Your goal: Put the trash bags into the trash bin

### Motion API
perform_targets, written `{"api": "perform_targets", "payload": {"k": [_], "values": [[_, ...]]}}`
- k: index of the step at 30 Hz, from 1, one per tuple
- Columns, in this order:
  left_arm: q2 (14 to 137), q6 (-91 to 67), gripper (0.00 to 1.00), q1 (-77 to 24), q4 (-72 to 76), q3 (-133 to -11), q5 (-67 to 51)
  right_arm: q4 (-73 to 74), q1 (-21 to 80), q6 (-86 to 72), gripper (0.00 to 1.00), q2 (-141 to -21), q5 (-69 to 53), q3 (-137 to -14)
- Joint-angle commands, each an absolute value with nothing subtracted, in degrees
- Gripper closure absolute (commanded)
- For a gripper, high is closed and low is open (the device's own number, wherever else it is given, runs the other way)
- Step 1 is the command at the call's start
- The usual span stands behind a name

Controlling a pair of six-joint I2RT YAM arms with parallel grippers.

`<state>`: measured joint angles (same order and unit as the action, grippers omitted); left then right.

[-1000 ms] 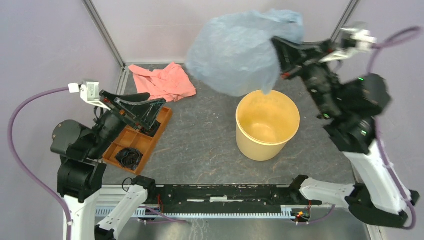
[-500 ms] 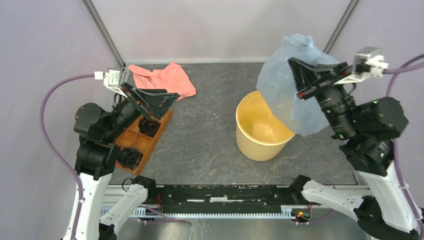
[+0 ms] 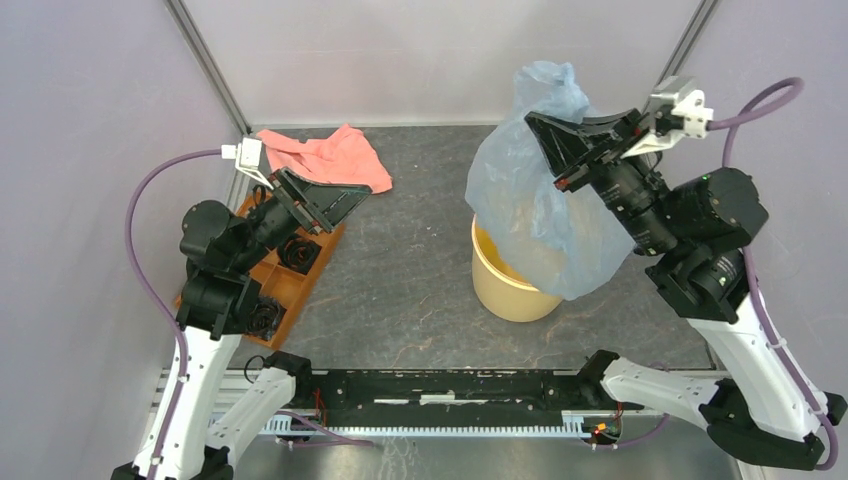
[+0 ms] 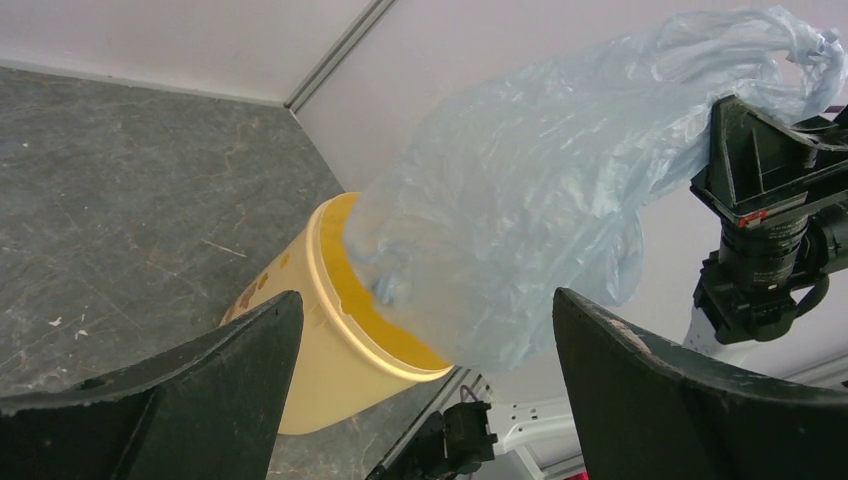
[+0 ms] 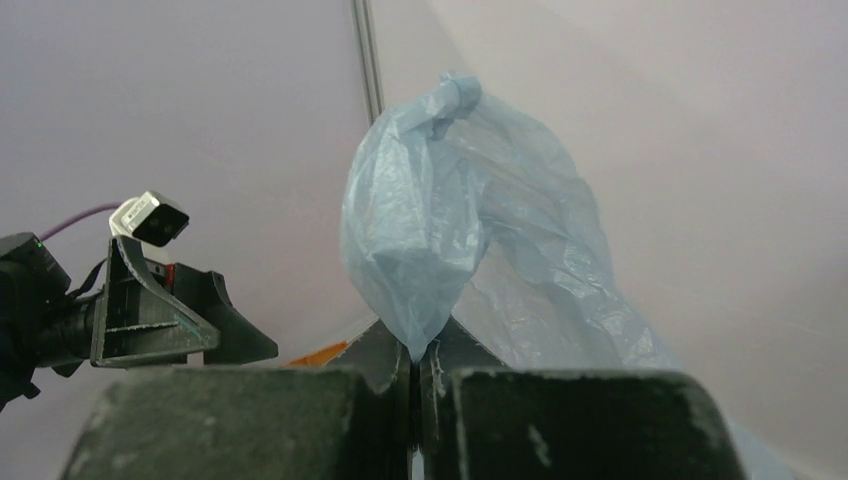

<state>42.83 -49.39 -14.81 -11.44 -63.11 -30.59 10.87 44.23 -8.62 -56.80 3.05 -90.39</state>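
The trash bag is a pale blue translucent film hanging from my right gripper, which is shut on a pinched fold of it. Its lower part drapes over the back and right side of the trash bin, a pale yellow bucket, and hides much of the mouth. In the left wrist view the bag sags over the bin's rim. My left gripper hovers to the bin's left, above the tray, open and holding nothing. The right wrist view shows the right gripper clamped on the film.
A salmon-pink cloth lies crumpled at the back left. An orange compartmented tray with black items sits at the left under my left arm. Metal frame posts stand at both back corners, and walls are close around.
My right gripper swung the bag from behind and left of the bin, out to the right, then back over the bin's mouth. My left arm came down and turned toward the bin.
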Motion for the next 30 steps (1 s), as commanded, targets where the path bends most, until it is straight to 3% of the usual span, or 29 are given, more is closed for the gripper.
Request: {"api": "perform_targets", "payload": {"k": [1, 13, 23, 30], "values": [[42.57, -55.52, 0.0, -14.7, -3.92, -60.74, -32.96, 5.97, 44.32, -5.78, 1.0, -55.43, 5.89, -90.59], [43.06, -57.36, 0.01, -14.85, -2.1, -59.12, -32.84, 0.41, 44.22, -6.06, 1.0, -59.32, 3.26, -93.79], [44.17, -58.46, 0.0, -15.67, -0.29, -58.23, -33.46, 0.46, 44.26, 5.07, 1.0, -47.27, 21.2, -69.64], [47.32, -57.01, 0.02, -24.28, 4.04, -58.27, -28.46, 3.27, 44.23, 6.4, 0.99, -46.35, 24.11, -67.24]]}}
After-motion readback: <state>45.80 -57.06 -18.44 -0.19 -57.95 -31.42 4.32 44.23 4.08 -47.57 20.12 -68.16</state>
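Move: The right hand holds the blue trash bag high up. The trash bin stands below it, its middle about 4 cm ahead, 4 cm to the right and some 38 cm down. Of the bin's neighbours, the wooden tray lies roughly 40 cm to its left and level with it, and the pink cloth some 36 cm left and 26 cm farther out. From the left hand, which is empty, the bin is about 26 cm right, 4 cm ahead and 25 cm down. Still pinching the blue bag in its shut fingers, the right hand first lifts it about 4 cm, then swoops down some 14 cm towards the bin, drifting forward and to the right about 4 cm each and swinging some 20 degrees clockwise. The left hand stays wide open and empty, easing 2 to 3 cm rightwards late on. ##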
